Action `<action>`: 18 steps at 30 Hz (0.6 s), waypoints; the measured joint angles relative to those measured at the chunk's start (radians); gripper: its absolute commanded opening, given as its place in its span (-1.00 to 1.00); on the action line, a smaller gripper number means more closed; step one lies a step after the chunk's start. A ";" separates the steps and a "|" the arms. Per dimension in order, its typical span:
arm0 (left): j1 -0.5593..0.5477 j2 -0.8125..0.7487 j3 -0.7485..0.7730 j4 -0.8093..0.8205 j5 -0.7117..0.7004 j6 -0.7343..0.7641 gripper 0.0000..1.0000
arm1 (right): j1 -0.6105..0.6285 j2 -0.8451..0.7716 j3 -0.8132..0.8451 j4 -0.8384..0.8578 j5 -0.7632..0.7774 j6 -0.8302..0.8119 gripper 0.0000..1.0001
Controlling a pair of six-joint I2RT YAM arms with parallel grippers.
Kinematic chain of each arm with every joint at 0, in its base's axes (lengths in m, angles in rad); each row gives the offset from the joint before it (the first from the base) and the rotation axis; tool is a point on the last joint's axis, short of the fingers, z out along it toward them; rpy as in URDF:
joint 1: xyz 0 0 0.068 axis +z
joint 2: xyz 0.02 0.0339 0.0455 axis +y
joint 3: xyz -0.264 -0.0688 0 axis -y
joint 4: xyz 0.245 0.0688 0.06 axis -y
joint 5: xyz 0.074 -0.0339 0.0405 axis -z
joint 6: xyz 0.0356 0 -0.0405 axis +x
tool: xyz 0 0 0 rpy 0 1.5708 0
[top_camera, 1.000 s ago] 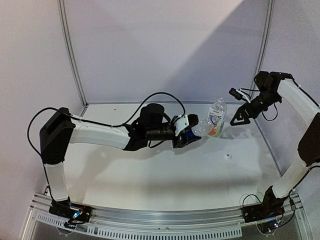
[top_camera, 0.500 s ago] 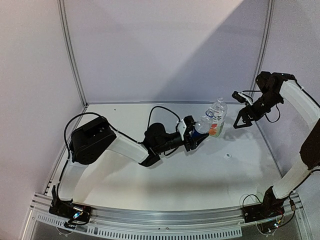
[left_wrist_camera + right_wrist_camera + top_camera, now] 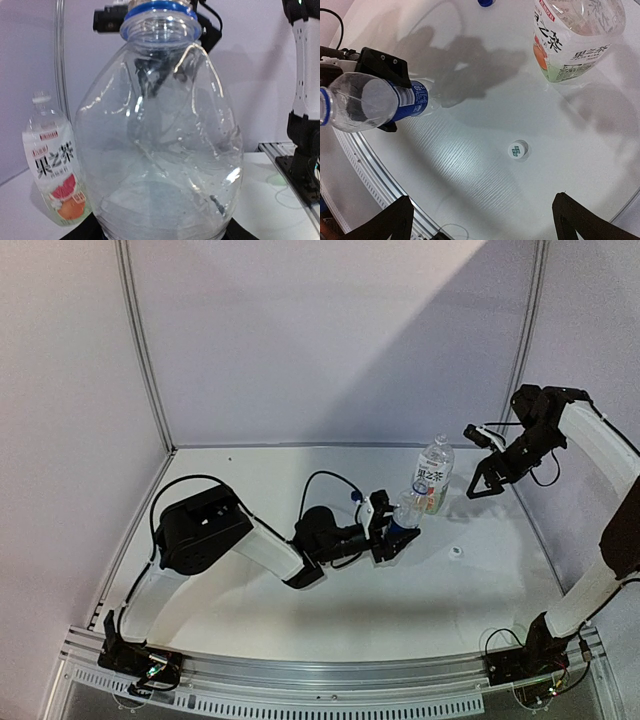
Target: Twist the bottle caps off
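Observation:
My left gripper (image 3: 391,537) is shut on the blue-labelled end of the slim Pepsi bottle (image 3: 406,510), held tilted above the table. In the left wrist view the bottle (image 3: 160,150) fills the frame, its mouth (image 3: 161,22) open with a blue ring and no cap. The wider bottle (image 3: 433,476) stands upright just behind it, also in the left wrist view (image 3: 54,170). The white cap (image 3: 517,150) lies loose on the table (image 3: 457,552). The blue cap (image 3: 485,2) lies on the table behind the left gripper. My right gripper (image 3: 482,197) is open and empty, high above the white cap (image 3: 481,476).
White booth walls with metal posts (image 3: 140,350) close in the table at the back and sides. An aluminium rail (image 3: 320,680) runs along the near edge. The left arm's cable (image 3: 320,485) loops above the table.
My left arm has swung its elbow in and carried the Pepsi bottle right and nearer, close to the wider bottle. My right gripper shifted slightly right, then held still.

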 measured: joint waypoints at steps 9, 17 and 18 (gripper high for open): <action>0.000 0.045 0.000 0.002 0.012 0.005 0.52 | 0.000 0.004 -0.002 0.000 -0.001 0.001 0.98; 0.000 0.045 0.000 0.005 0.012 0.009 0.57 | 0.000 0.019 -0.002 0.000 -0.001 0.003 0.98; 0.000 0.045 0.000 0.006 0.012 0.009 0.55 | 0.000 0.019 -0.002 0.000 -0.002 0.003 0.98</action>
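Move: The left hand holds the uncapped Pepsi bottle nearly upright, and the table spot for it lies straight below the hand, about 14 cm down. From this hand the tea bottle stands some 11 cm to the right, 15 cm farther out and 2 cm lower; the white cap lies 15 cm right, 2 cm out and 14 cm down. From the right hand the table spot is about 18 cm left, 3 cm back and 20 cm below. The left hand, its fingers still pointing to the robot's right around the Pepsi bottle, sinks straight down by about 3 cm to bring the bottle's foot onto the table, with almost no turn of the wrist. It then stops and stays in place while the fingers open from a bit over half to about four fifths of their range, letting go of the label part of the bottle. ##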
